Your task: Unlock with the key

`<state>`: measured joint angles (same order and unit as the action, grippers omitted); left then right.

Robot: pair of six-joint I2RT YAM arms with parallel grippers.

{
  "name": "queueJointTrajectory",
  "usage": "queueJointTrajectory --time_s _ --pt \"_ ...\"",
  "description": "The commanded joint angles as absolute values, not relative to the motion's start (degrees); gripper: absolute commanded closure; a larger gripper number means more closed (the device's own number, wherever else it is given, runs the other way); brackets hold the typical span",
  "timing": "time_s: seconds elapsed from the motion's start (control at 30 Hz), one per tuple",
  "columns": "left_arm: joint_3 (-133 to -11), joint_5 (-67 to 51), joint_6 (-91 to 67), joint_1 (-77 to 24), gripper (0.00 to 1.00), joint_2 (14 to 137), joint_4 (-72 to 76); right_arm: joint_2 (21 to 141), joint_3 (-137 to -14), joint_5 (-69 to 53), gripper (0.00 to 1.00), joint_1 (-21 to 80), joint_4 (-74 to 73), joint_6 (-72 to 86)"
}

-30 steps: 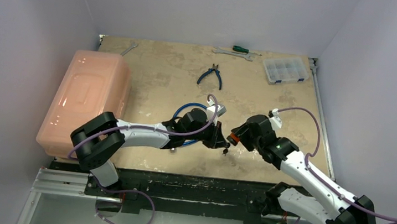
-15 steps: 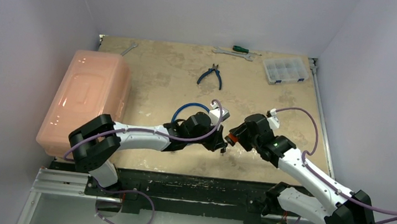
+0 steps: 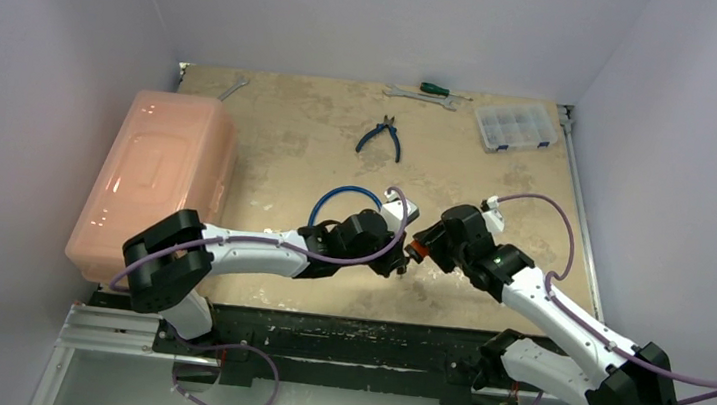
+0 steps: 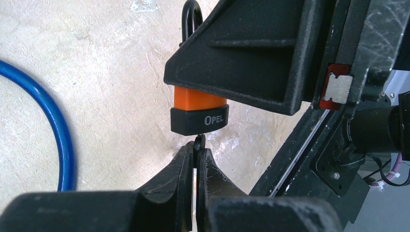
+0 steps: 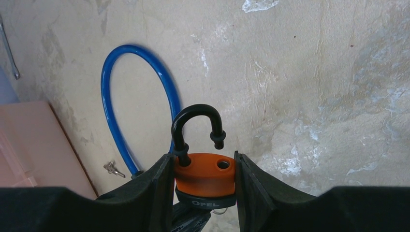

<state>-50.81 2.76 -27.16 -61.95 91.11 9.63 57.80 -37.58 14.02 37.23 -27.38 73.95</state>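
Note:
An orange padlock (image 5: 205, 176) with a black base marked OPEL sits between the fingers of my right gripper (image 5: 203, 157), which is shut on its sides. Its black shackle (image 5: 196, 121) is raised, with the free end out of its hole. In the left wrist view the padlock (image 4: 199, 111) hangs just above my left gripper (image 4: 197, 149), which is shut on a thin dark key (image 4: 198, 143) whose tip meets the lock's underside. From above, the two grippers meet at the padlock (image 3: 417, 250) near the table's front middle.
A blue cable loop (image 3: 335, 200) lies just behind the left wrist, with small spare keys (image 5: 112, 168) near it. A pink lidded box (image 3: 156, 181) fills the left side. Pliers (image 3: 381, 137), a screwdriver (image 3: 437, 89), a wrench (image 3: 416, 96) and a parts organizer (image 3: 514, 126) lie at the back.
My left gripper has turned almost in place with the key at the padlock's underside. The right gripper has shifted slightly left and keeps its hold on the padlock.

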Motion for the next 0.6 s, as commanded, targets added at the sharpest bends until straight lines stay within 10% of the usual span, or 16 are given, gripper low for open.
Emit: queueJointTrajectory --time_s 0.0,0.13,0.37,0.57 --pt "-54.16 8.56 -25.27 -61.17 1.00 88.55 15.51 57.08 -40.35 7.29 1.00 39.19 -27.16 75.79" --pt "-53.01 7.01 -25.05 -61.17 1.00 87.29 16.54 56.68 -40.11 7.58 1.00 39.19 -27.22 75.85" --pt "-51.00 5.81 -25.56 -61.13 0.64 85.19 16.84 54.45 -38.94 8.48 1.00 39.13 -26.61 76.10" --pt "-49.62 3.22 -25.64 -61.08 0.51 82.92 16.28 52.79 -38.52 9.39 1.00 39.19 -27.06 76.29"
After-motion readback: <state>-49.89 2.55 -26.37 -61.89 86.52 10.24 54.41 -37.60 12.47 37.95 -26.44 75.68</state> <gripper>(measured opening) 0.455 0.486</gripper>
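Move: The left fingers still pinch the key's head, with the key in the padlock's underside. From this hand the padlock is about 3 cm ahead, 3 cm right and a centimetre up; the blue cable loop's middle lies on the table some 6 cm ahead, 12 cm left and 10 cm below. The right hand already holds the padlock between its fingers, its shackle already open. Left fingers open off the key, rising about 3 cm as the right hand raises the padlock 2 cm. ##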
